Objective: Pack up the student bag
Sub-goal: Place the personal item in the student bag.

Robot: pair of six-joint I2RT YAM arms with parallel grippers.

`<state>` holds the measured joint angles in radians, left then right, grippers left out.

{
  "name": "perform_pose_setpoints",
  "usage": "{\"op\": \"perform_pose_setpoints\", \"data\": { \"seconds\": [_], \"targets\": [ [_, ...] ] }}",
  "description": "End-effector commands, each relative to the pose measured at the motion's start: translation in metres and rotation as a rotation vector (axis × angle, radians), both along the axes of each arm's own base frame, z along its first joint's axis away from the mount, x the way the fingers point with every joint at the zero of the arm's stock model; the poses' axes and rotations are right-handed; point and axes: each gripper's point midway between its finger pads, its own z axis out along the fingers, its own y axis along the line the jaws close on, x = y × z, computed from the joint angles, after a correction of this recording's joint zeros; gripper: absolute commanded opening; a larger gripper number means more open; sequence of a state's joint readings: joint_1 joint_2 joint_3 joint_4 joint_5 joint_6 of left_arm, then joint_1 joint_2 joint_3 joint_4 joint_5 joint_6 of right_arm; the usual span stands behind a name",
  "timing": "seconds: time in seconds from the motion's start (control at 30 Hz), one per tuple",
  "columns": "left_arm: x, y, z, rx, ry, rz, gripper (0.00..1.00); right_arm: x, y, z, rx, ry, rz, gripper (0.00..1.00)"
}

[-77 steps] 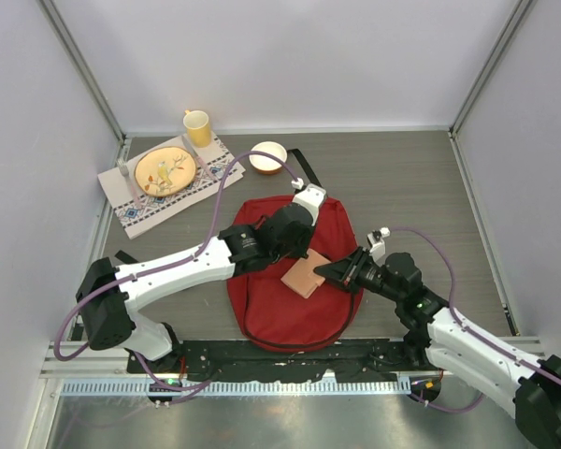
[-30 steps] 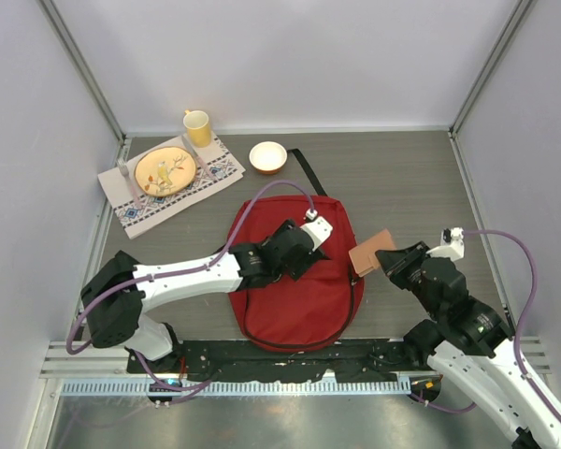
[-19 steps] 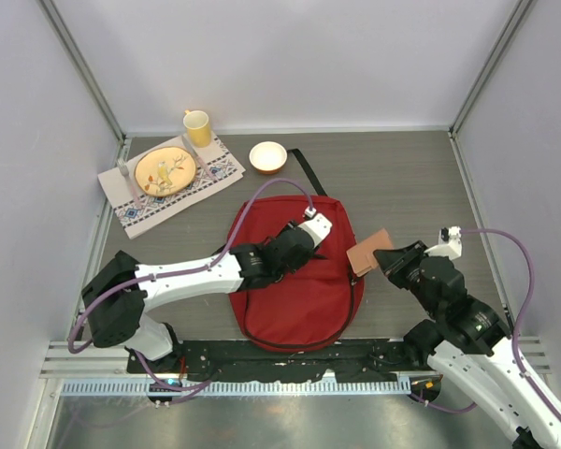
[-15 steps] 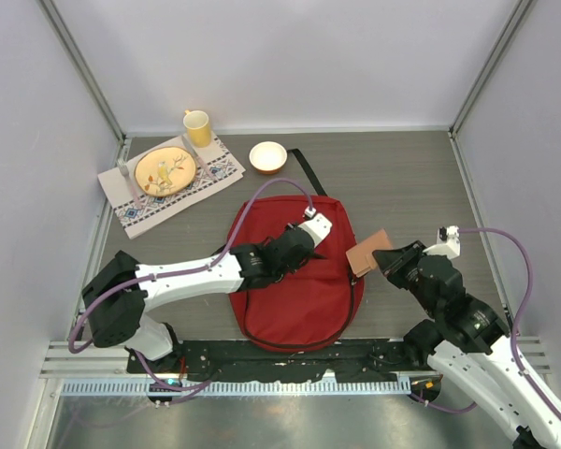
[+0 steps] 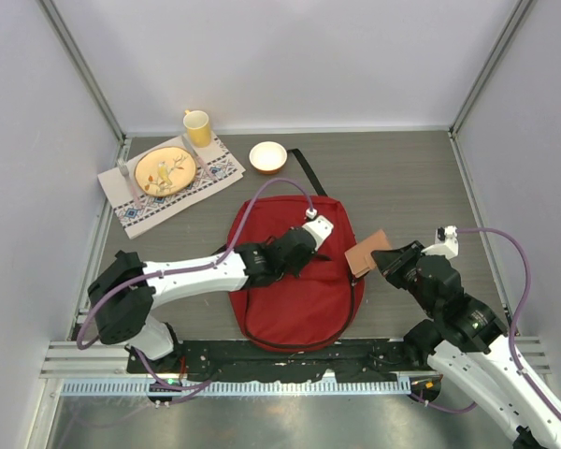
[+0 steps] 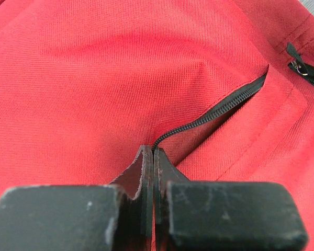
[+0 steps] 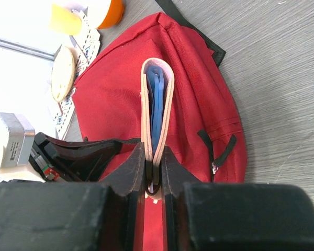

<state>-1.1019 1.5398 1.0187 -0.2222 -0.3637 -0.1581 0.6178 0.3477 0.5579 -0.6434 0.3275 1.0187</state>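
Note:
The student bag [image 5: 294,285], dark red with black zipper lines, lies flat in the middle of the table. My left gripper [image 5: 309,251] rests on its upper part. In the left wrist view its jaws are pressed together [image 6: 153,152] right where the black zipper [image 6: 214,112] runs into the tips, pinching the zipper edge. My right gripper [image 5: 387,262] hovers at the bag's right edge, shut on a tan wallet [image 5: 369,253] with a blue lining. The wallet [image 7: 157,99] stands on edge above the red bag [image 7: 110,99].
At the back left a patterned placemat [image 5: 136,213] carries a yellow plate [image 5: 164,170] and cutlery, with a yellow mug [image 5: 197,126] behind. A white bowl [image 5: 267,156] stands near the bag's top beside a black strap [image 5: 305,170]. White walls enclose the table.
My left jaws have closed on the bag's zipper edge. The right gripper lifted the wallet off the bag to its right edge, then crept slightly left.

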Motion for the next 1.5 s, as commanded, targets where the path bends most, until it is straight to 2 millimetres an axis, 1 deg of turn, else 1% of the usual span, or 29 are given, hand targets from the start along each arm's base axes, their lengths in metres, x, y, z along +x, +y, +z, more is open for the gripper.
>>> {"op": "perform_pose_setpoints", "data": {
  "seconds": [0.0, 0.13, 0.17, 0.2, 0.27, 0.3, 0.33, 0.37, 0.4, 0.43, 0.5, 0.53, 0.6, 0.67, 0.7, 0.73, 0.77, 0.8, 0.83, 0.87, 0.9, 0.93, 1.0, 1.03, 1.1, 1.23, 1.3, 1.33, 1.47],
  "targets": [
    [0.005, -0.033, 0.018, -0.138, 0.04, 0.035, 0.0, 0.008, 0.0, 0.023, 0.008, -0.077, -0.008, 0.08],
    [0.017, -0.052, 0.032, -0.194, 0.054, 0.096, 0.0, 0.011, -0.002, 0.028, -0.017, -0.085, -0.014, 0.08],
    [0.02, -0.055, 0.031, -0.202, 0.068, 0.12, 0.0, 0.011, -0.002, 0.031, -0.023, -0.091, -0.011, 0.08],
    [0.026, -0.065, 0.039, -0.227, 0.068, 0.133, 0.0, 0.012, -0.003, 0.032, -0.029, -0.092, -0.013, 0.08],
    [0.036, -0.07, 0.043, -0.241, 0.075, 0.16, 0.0, 0.012, -0.004, 0.036, -0.04, -0.098, -0.015, 0.08],
    [0.041, -0.077, 0.055, -0.272, 0.076, 0.175, 0.0, 0.012, -0.007, 0.038, -0.047, -0.101, -0.025, 0.08],
    [0.045, -0.079, 0.049, -0.261, 0.083, 0.186, 0.0, 0.013, -0.008, 0.039, -0.055, -0.102, -0.032, 0.08],
    [0.05, -0.079, 0.054, -0.27, 0.076, 0.204, 0.0, 0.013, -0.011, 0.045, -0.054, -0.114, -0.041, 0.08],
    [0.053, -0.077, 0.053, -0.269, 0.083, 0.228, 0.0, 0.012, -0.013, 0.045, -0.067, -0.113, -0.045, 0.08],
    [0.057, -0.079, 0.06, -0.287, 0.08, 0.242, 0.0, 0.012, -0.015, 0.047, -0.072, -0.117, -0.053, 0.08],
    [0.061, -0.074, 0.062, -0.294, 0.08, 0.262, 0.0, 0.01, -0.016, 0.053, -0.07, -0.13, -0.05, 0.08],
    [0.061, -0.072, 0.068, -0.305, 0.077, 0.266, 0.0, 0.009, -0.013, 0.055, -0.061, -0.133, -0.028, 0.08],
    [0.06, -0.069, 0.068, -0.3, 0.077, 0.266, 0.0, 0.009, -0.003, 0.056, -0.041, -0.136, 0.015, 0.08],
    [0.056, -0.064, 0.073, -0.312, 0.074, 0.263, 0.0, 0.004, 0.013, 0.053, -0.005, -0.121, 0.095, 0.06],
    [0.055, -0.062, 0.074, -0.314, 0.075, 0.262, 0.0, 0.004, 0.021, 0.056, 0.022, -0.128, 0.122, 0.06],
    [0.054, -0.061, 0.074, -0.313, 0.077, 0.26, 0.0, 0.003, 0.027, 0.054, 0.054, -0.115, 0.142, 0.05],
    [0.052, -0.058, 0.075, -0.312, 0.08, 0.257, 0.0, -0.002, 0.038, 0.046, 0.079, -0.089, 0.193, 0.04],
    [0.051, -0.058, 0.075, -0.314, 0.082, 0.257, 0.0, -0.001, 0.045, 0.049, 0.114, -0.103, 0.216, 0.03],
    [0.05, -0.058, 0.075, -0.314, 0.087, 0.254, 0.0, -0.003, 0.05, 0.04, 0.147, -0.073, 0.224, 0.03],
    [0.049, -0.058, 0.075, -0.317, 0.091, 0.252, 0.0, -0.004, 0.058, 0.043, 0.186, -0.085, 0.256, 0.02],
    [0.048, -0.059, 0.075, -0.319, 0.095, 0.25, 0.0, -0.004, 0.061, 0.041, 0.208, -0.083, 0.266, 0.02],
    [0.047, -0.059, 0.075, -0.319, 0.103, 0.244, 0.0, -0.004, 0.064, 0.031, 0.234, -0.058, 0.265, 0.02],
    [0.046, -0.061, 0.077, -0.326, 0.109, 0.241, 0.0, -0.002, 0.069, 0.03, 0.266, -0.062, 0.268, 0.01],
    [0.046, -0.061, 0.078, -0.329, 0.109, 0.242, 0.0, -0.001, 0.07, 0.024, 0.265, -0.049, 0.267, 0.01],
    [0.045, -0.06, 0.079, -0.33, 0.113, 0.243, 0.0, 0.002, 0.071, 0.023, 0.273, -0.053, 0.263, 0.01],
    [0.043, -0.057, 0.084, -0.337, 0.11, 0.242, 0.0, 0.007, 0.074, 0.013, 0.269, -0.049, 0.259, 0.01],
    [0.042, -0.056, 0.084, -0.336, 0.111, 0.241, 0.0, 0.011, 0.078, 0.013, 0.285, -0.053, 0.261, 0.01],
    [0.041, -0.054, 0.085, -0.337, 0.111, 0.24, 0.0, 0.008, 0.083, 0.007, 0.29, -0.037, 0.289, 0.01],
    [0.039, -0.052, 0.085, -0.336, 0.109, 0.237, 0.0, 0.013, 0.09, 0.0, 0.31, -0.019, 0.3, 0.01]
  ]
}}
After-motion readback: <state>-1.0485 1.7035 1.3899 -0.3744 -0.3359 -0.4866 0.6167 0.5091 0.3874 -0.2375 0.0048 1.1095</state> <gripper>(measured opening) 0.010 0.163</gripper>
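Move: The right hand holds the brown wallet, the personal item; the bag's front pocket mouth is about 14 cm to its left, level with it fore and aft, some 7 cm lower. The side zip pull lies roughly 6 cm left, 4 cm back and 8 cm down; the black strap about 17 cm left, 20 cm ahead and 15 cm below. The left fingers already pinch the pocket's zip edge; the wallet is some 15 cm right of that hand, 3 cm ahead and 6 cm higher. Left hand pulls pinched pocket edge right, up, forward; right lifts wallet, then swings it 8 cm down-left towards pocket. ##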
